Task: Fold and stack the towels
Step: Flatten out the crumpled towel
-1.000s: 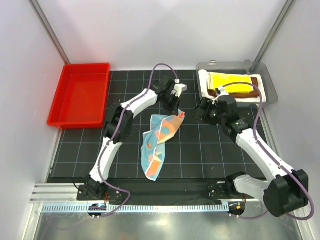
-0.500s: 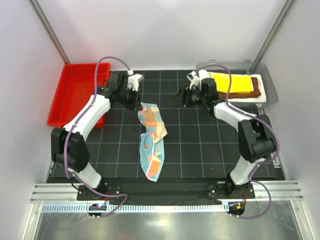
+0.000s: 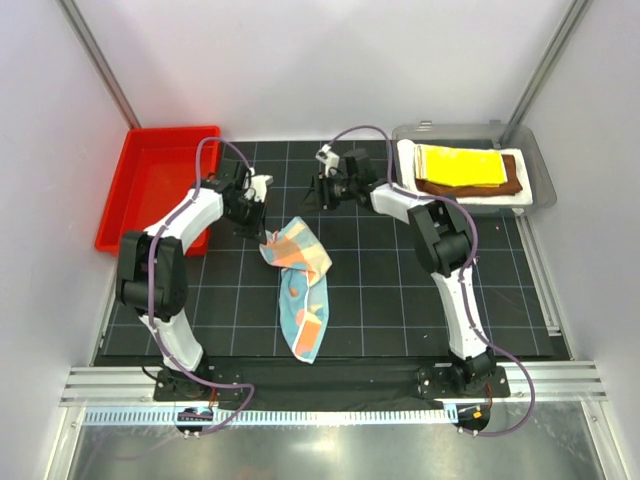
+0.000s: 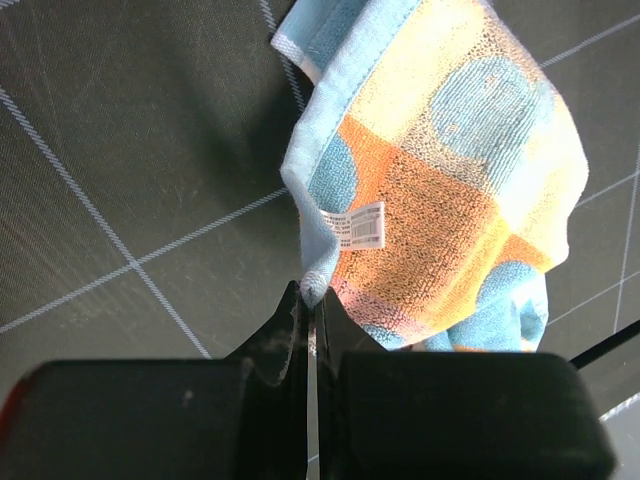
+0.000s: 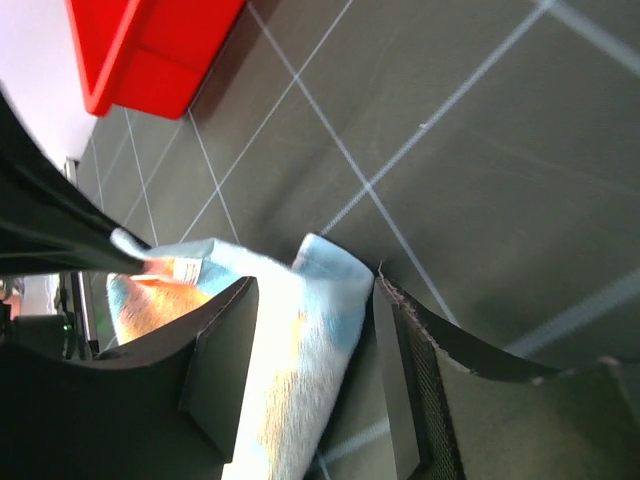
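The light blue towel with orange spots (image 3: 302,285) lies long on the black mat, its far end lifted and bunched. My left gripper (image 3: 259,226) is shut on that end's corner; the left wrist view shows the tips (image 4: 310,296) pinching the blue hem below the towel (image 4: 440,190) and its white label. My right gripper (image 3: 316,194) hovers just beyond the far end. In the right wrist view its jaws (image 5: 315,300) stand apart, and the towel's blue edge (image 5: 300,340) shows between them, unpinched. A yellow towel (image 3: 460,165) lies folded on a rust-brown one (image 3: 512,183) over a white one (image 3: 408,158).
The folded stack sits in a clear tray (image 3: 537,172) at the back right. A red bin (image 3: 160,190) stands at the back left, also visible as the red bin (image 5: 150,50) in the right wrist view. Cage walls and posts close in both sides.
My left gripper has carried the towel's far corner leftward, bunching that end. The right arm has swung left from the clear tray to the towel's far end, its jaws narrowing.
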Action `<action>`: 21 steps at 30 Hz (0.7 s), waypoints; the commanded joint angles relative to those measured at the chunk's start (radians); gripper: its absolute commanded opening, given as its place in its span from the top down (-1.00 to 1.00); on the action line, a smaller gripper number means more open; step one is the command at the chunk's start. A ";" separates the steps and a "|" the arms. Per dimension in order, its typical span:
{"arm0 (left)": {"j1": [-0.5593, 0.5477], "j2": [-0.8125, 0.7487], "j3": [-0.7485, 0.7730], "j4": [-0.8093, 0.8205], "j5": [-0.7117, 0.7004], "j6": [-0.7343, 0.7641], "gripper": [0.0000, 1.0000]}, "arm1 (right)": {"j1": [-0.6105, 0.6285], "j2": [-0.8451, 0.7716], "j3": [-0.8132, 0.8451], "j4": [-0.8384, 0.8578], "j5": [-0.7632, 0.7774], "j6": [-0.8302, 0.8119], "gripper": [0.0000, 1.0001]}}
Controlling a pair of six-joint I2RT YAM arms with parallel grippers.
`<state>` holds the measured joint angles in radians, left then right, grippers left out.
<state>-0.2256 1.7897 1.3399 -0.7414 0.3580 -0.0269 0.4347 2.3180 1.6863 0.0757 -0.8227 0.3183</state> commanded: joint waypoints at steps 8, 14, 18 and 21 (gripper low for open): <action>0.005 0.014 -0.008 -0.007 -0.051 -0.019 1.00 | 0.062 0.087 0.119 -0.137 0.069 -0.036 -0.19; 0.006 0.016 -0.001 -0.003 -0.053 -0.033 1.00 | 0.061 0.060 0.059 -0.082 0.043 0.004 0.26; 0.008 0.023 0.114 0.008 0.031 -0.076 1.00 | 0.053 -0.026 0.062 -0.169 0.126 -0.042 0.98; 0.005 0.020 0.230 0.001 0.056 -0.137 1.00 | 0.035 -0.164 0.104 -0.368 0.313 -0.106 0.98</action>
<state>-0.2260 1.8324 1.4307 -0.7620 0.3489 -0.0952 0.4900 2.3688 1.7405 -0.1333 -0.6823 0.2844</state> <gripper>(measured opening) 0.025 0.066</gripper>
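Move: The crumpled towel's free upper corner lies about 3 cm back, 2 cm to the left and 5 cm below the right hand's open fingers. The left hand already holds the towel's other upper corner, some 9 cm back and 11 cm left of the right hand, about level in height. The towel's lower part lies roughly 22 cm back and 2 cm left of the right hand. From the left hand the free corner is about 5 cm ahead, 8 cm to the right and 5 cm down. The right fingers close on the towel's free upper corner and pinch its blue hem, after the hand sinks about 5 cm while easing left and back a couple of centimetres, its fingers tipping slightly more downward. It then starts to the right, some 2 cm. The left hand keeps its pinch, dips slightly, then sets off forward and up about 2 cm. ##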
